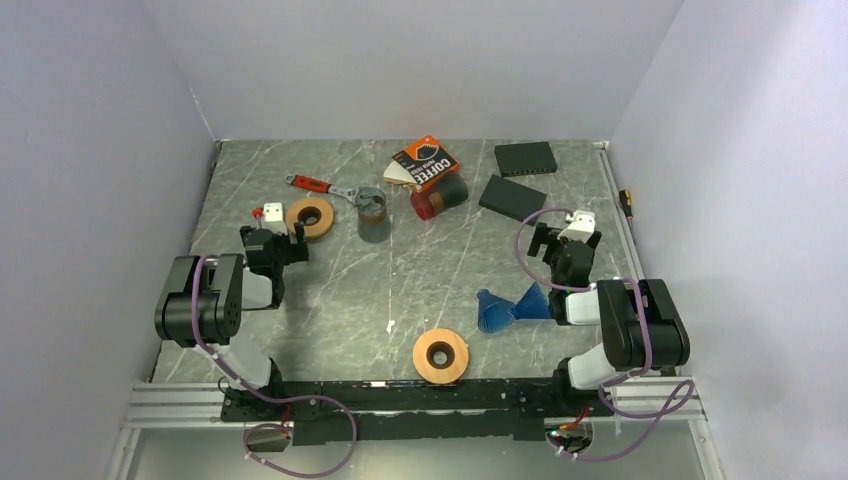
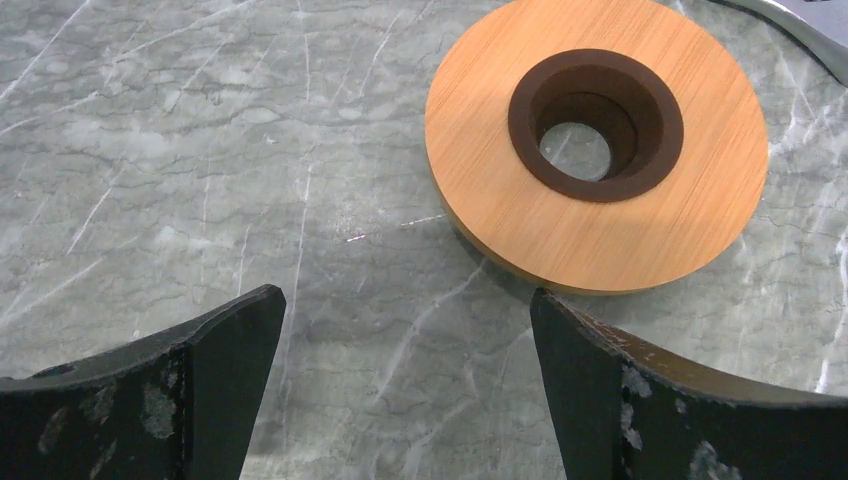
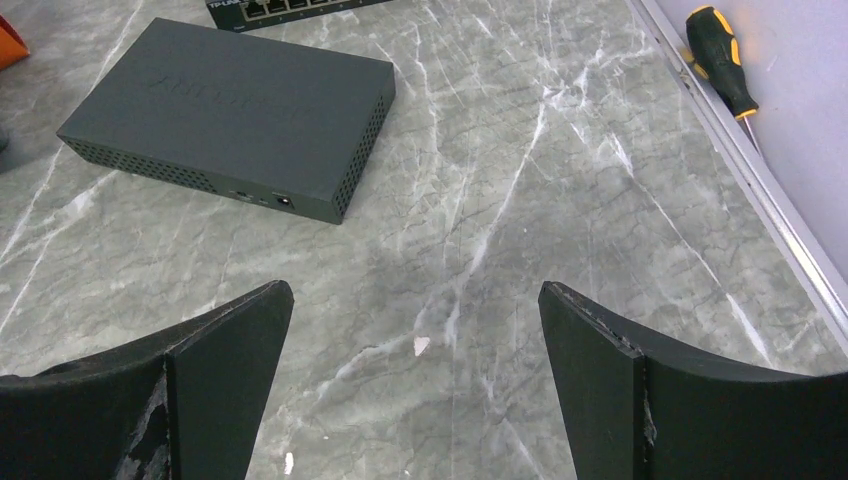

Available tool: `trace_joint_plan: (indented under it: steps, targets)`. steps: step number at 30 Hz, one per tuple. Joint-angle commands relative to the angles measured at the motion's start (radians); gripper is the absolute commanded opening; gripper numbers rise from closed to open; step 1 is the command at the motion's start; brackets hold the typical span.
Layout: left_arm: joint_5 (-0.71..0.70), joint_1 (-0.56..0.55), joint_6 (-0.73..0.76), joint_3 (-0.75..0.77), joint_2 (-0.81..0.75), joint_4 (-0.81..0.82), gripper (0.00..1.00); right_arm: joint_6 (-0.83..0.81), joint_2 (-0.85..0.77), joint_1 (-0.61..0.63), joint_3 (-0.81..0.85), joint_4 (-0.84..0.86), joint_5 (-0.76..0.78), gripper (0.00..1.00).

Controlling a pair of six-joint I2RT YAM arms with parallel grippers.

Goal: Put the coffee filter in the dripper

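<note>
An orange and black coffee filter packet (image 1: 428, 160) lies at the back middle of the table, with white filters (image 1: 397, 172) poking out of its left end. A blue cone-shaped dripper (image 1: 508, 306) lies on its side at the near right, just left of my right arm. My left gripper (image 1: 285, 235) is open and empty, low over the table just short of a wooden ring (image 1: 310, 216) that also shows in the left wrist view (image 2: 597, 150). My right gripper (image 1: 563, 232) is open and empty over bare table (image 3: 415, 292), behind the dripper.
A second wooden ring (image 1: 440, 356) lies near the front edge. A glass cup (image 1: 372, 212), a red jar (image 1: 440, 196) and a red-handled wrench (image 1: 320, 186) sit at the back middle. Two black boxes (image 1: 512, 197) (image 1: 526, 158) lie at the back right. A screwdriver (image 3: 720, 55) lies by the right wall.
</note>
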Motion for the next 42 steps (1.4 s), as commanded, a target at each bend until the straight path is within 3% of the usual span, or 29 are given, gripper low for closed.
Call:
trace_joint_plan:
  steps: [1, 10, 13, 14, 15, 17, 18, 21, 29, 38, 42]
  targets:
    - [-0.016, -0.003, -0.014, -0.001, -0.024, 0.062, 1.00, -0.014, -0.014, 0.002, -0.003, 0.064, 0.013, 1.00]
    - [-0.022, -0.003, -0.008, -0.009, -0.026, 0.076, 1.00, -0.012, -0.014, 0.002, -0.002, 0.063, 0.012, 1.00]
    - [-0.026, -0.007, -0.004, -0.044, -0.124, 0.076, 1.00, -0.015, -0.017, 0.002, -0.007, 0.070, 0.018, 1.00]
    - [-0.055, -0.008, -0.024, -0.052, -0.202, 0.023, 1.00, -0.017, -0.024, 0.006, -0.012, 0.083, 0.048, 1.00]
    - [-0.150, -0.009, -0.104, -0.035, -0.290, -0.165, 1.00, -0.005, -0.081, 0.023, -0.001, 0.025, 0.120, 1.00]
    - [-0.345, -0.008, -0.357, 0.067, -0.439, -0.602, 0.99, 0.035, -0.215, 0.039, 0.077, -0.244, 0.158, 1.00]
    - [-0.387, -0.006, -0.429, 0.112, -0.481, -0.730, 0.99, 0.097, -0.269, 0.038, 0.117, -0.351, 0.151, 1.00]
    - [-0.371, -0.006, -0.481, 0.161, -0.549, -0.904, 1.00, 0.363, -0.409, 0.037, 0.186, -0.609, 0.210, 1.00]
    - [-0.100, -0.006, -0.511, 0.269, -0.598, -1.090, 0.99, 0.556, -0.508, 0.028, 0.311, -1.014, 0.138, 1.00]
    - [0.287, -0.005, -0.552, 0.502, -0.435, -1.207, 0.96, 0.519, -0.575, 0.026, 0.244, -1.094, -0.061, 1.00]
    - [0.468, -0.006, -0.596, 0.559, -0.361, -1.147, 0.99, 0.532, -0.607, 0.026, 0.225, -1.132, -0.109, 1.00]
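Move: The coffee filters lie roughly 14 cm ahead of the left gripper and 28 cm to its right, 4 cm below. From that gripper, a wooden ring is about 5 cm ahead and 7 cm right, the upright glass jar 3 cm ahead and 22 cm right. From the right gripper, the blue dripper is about 17 cm back and 9 cm left, 7 cm lower; the nearer black box is 8 cm ahead and 10 cm left. Lift both open, empty grippers off their low start, about 12 cm each. Then swing the left one back and, from its highest leftward point, some 9 cm right above the table, rolling its left side down about 30 degrees. Draw the right one back and left towards the blue dripper, sinking again by about 7 cm, its left side rolled up and its fingers tipping down. ##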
